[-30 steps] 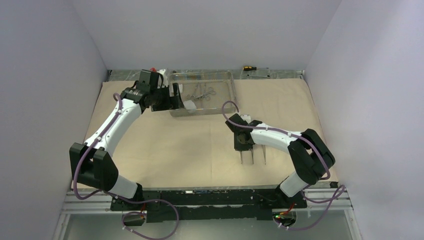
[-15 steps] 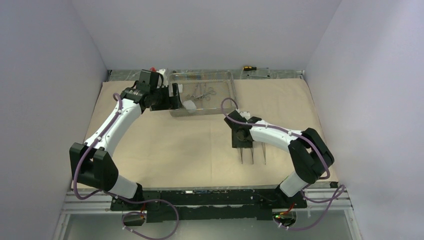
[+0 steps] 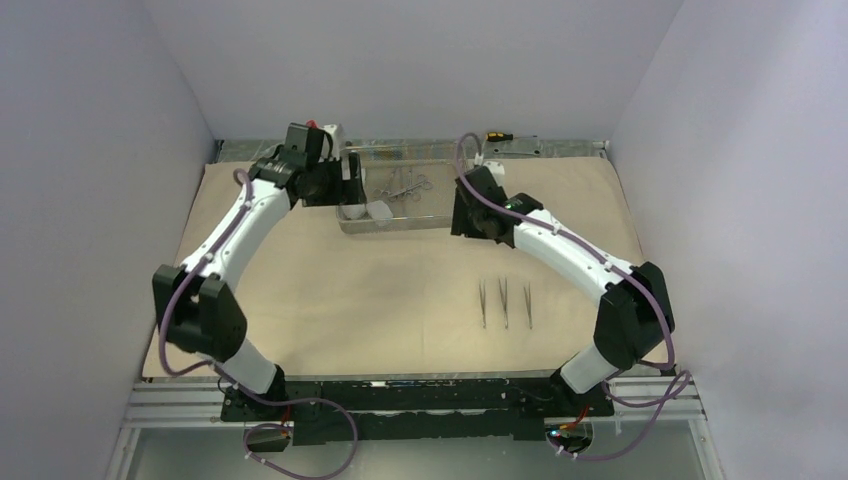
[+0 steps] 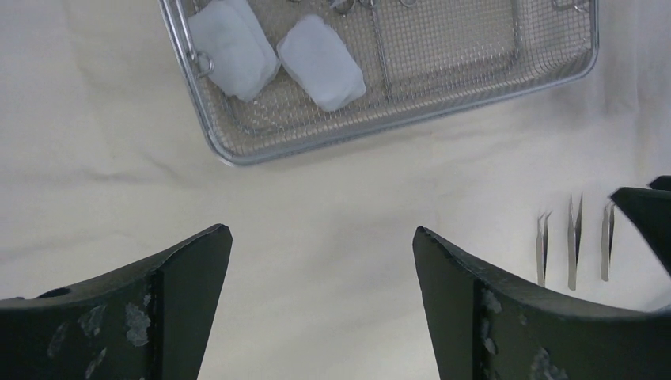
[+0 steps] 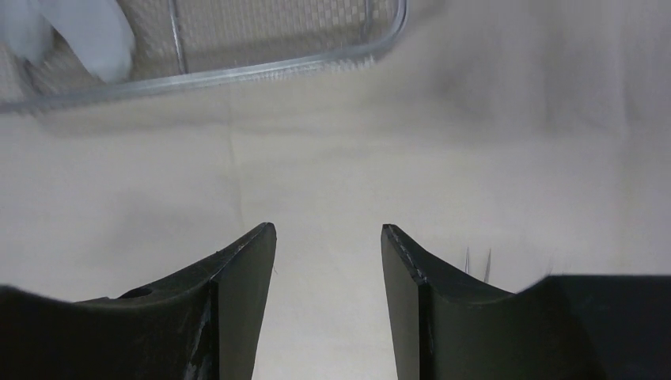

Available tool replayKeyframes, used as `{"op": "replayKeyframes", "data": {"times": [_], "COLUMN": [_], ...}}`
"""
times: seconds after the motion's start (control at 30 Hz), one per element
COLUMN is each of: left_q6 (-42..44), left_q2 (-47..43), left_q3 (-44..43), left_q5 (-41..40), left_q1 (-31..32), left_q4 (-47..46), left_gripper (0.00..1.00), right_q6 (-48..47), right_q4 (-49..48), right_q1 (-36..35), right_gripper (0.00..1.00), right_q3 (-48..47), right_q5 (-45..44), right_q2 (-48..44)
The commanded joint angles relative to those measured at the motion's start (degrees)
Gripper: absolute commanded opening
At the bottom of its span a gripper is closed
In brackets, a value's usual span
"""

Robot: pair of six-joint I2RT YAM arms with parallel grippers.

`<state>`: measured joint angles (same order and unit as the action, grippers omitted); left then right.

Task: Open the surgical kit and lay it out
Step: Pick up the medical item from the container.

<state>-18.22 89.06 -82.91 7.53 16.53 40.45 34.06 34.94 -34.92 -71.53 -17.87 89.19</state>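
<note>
The beige wrap cloth [image 3: 400, 290] lies spread over the table. On its far half stands the wire-mesh tray [image 3: 400, 224], holding two white gauze pads [image 4: 320, 62] at its left end and ring-handled clamps [image 3: 405, 185] in the middle. Three tweezers [image 3: 504, 303] lie side by side on the cloth, near right. My left gripper [image 3: 348, 190] hangs open and holds nothing at the tray's left end; below its fingertips [image 4: 198, 241] is bare cloth. My right gripper [image 3: 460, 218] hovers open and holds nothing by the tray's right end, above bare cloth [image 5: 328, 158].
A yellow-handled screwdriver [image 3: 497, 135] and a grey wrench [image 3: 520, 147] lie on the metal strip behind the cloth. Purple-grey walls close in the left, right and back. The tray's near rim [image 5: 237, 73] crosses the top of the right wrist view.
My right gripper opened, left the third tweezers beside the other two, and swung back and up to the tray's right end. My left arm shifted slightly toward the back.
</note>
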Motion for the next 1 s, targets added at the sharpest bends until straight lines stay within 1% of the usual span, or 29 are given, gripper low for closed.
{"op": "replayKeyframes", "data": {"times": [0.0, 0.13, 0.23, 0.37, 0.47, 0.53, 0.57, 0.63, 0.7, 0.87, 0.97], "left_q6": [-0.07, -1.37, -1.12, -1.98, -1.76, -1.32, -1.79, -4.05, -6.69, -13.46, -15.86], "left_q2": [7.44, 16.00, 22.34, 30.11, 35.74, 38.72, 39.91, 41.17, 41.01, 40.05, 40.41], "left_q3": [-7.92, -15.88, -21.98, -27.75, -31.79, -35.35, -37.32, -39.41, -38.57, -33.69, -33.02], "left_q5": [1.16, 5.02, 2.08, -2.64, -3.29, -3.86, -5.35, -7.32, -9.96, -10.40, -10.79], "left_q1": [-0.10, 0.55, 2.66, 4.55, 5.04, 5.23, 5.32, 5.35, 5.35, 5.35, 5.35], "left_q4": [1.51, 1.40, 1.91, 2.16, 2.52, 5.09, 7.65, 12.38, 14.64, 14.85, 14.57], "left_gripper": [0.88, 0.76, 0.69, 0.64, 0.55, 0.49, 0.49, 0.52, 0.53, 0.49, 0.51], "right_q6": [-2.18, -2.11, -2.25, -1.94, -1.97, -2.14, -2.16, -2.12, -1.92, -1.87, -2.11], "right_q4": [-5.72, -5.24, -5.14, -4.89, -4.48, -4.16, -3.91, -3.74, -3.82, -2.98, -2.46], "right_q1": [3.87, 7.28, 9.25, 10.74, 11.39, 11.64, 11.75, 11.95, 12.38, 13.07, 13.33], "right_gripper": [0.56, 0.56, 0.55, 0.54, 0.54, 0.54, 0.54, 0.54, 0.54, 0.53, 0.53], "right_q3": [-5.16, -8.94, -9.98, -10.06, -9.87, -9.61, -9.44, -8.98, -8.56, -9.55, -9.94], "right_q5": [2.22, 4.75, 5.87, 6.47, 6.62, 6.62, 6.66, 6.83, 7.38, 8.60, 9.26], "right_q2": [0.11, 2.89, 4.07, 4.50, 4.54, 4.54, 4.58, 4.59, 4.88, 6.93, 7.55]}}
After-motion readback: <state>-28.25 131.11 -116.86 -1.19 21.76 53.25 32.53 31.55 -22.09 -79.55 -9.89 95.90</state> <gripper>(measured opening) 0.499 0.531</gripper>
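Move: The gauze pad in the front of the container, the right-hand one of the front pair, is about 10 cm ahead of my left hand, 6 cm to its right and some 18 cm below. Its neighbouring gauze pad lies roughly 6 cm to the left of it and 2 cm farther out; the scissors lie about 8 cm to the right of it and 5 cm farther out. From my right hand the right-hand pad is some 13 cm ahead, 20 cm left and 12 cm below. I swing my left hand down about 14 cm, reaching forward and right over the front pads, then easing a couple of centimetres back and left as it keeps sinking towards the right-hand pad. The fingers narrow to half open and tip some 20 degrees steeper, still touching nothing. My empty right hand goes 7 cm forward and 4 cm right, clear of the container's front right corner. ##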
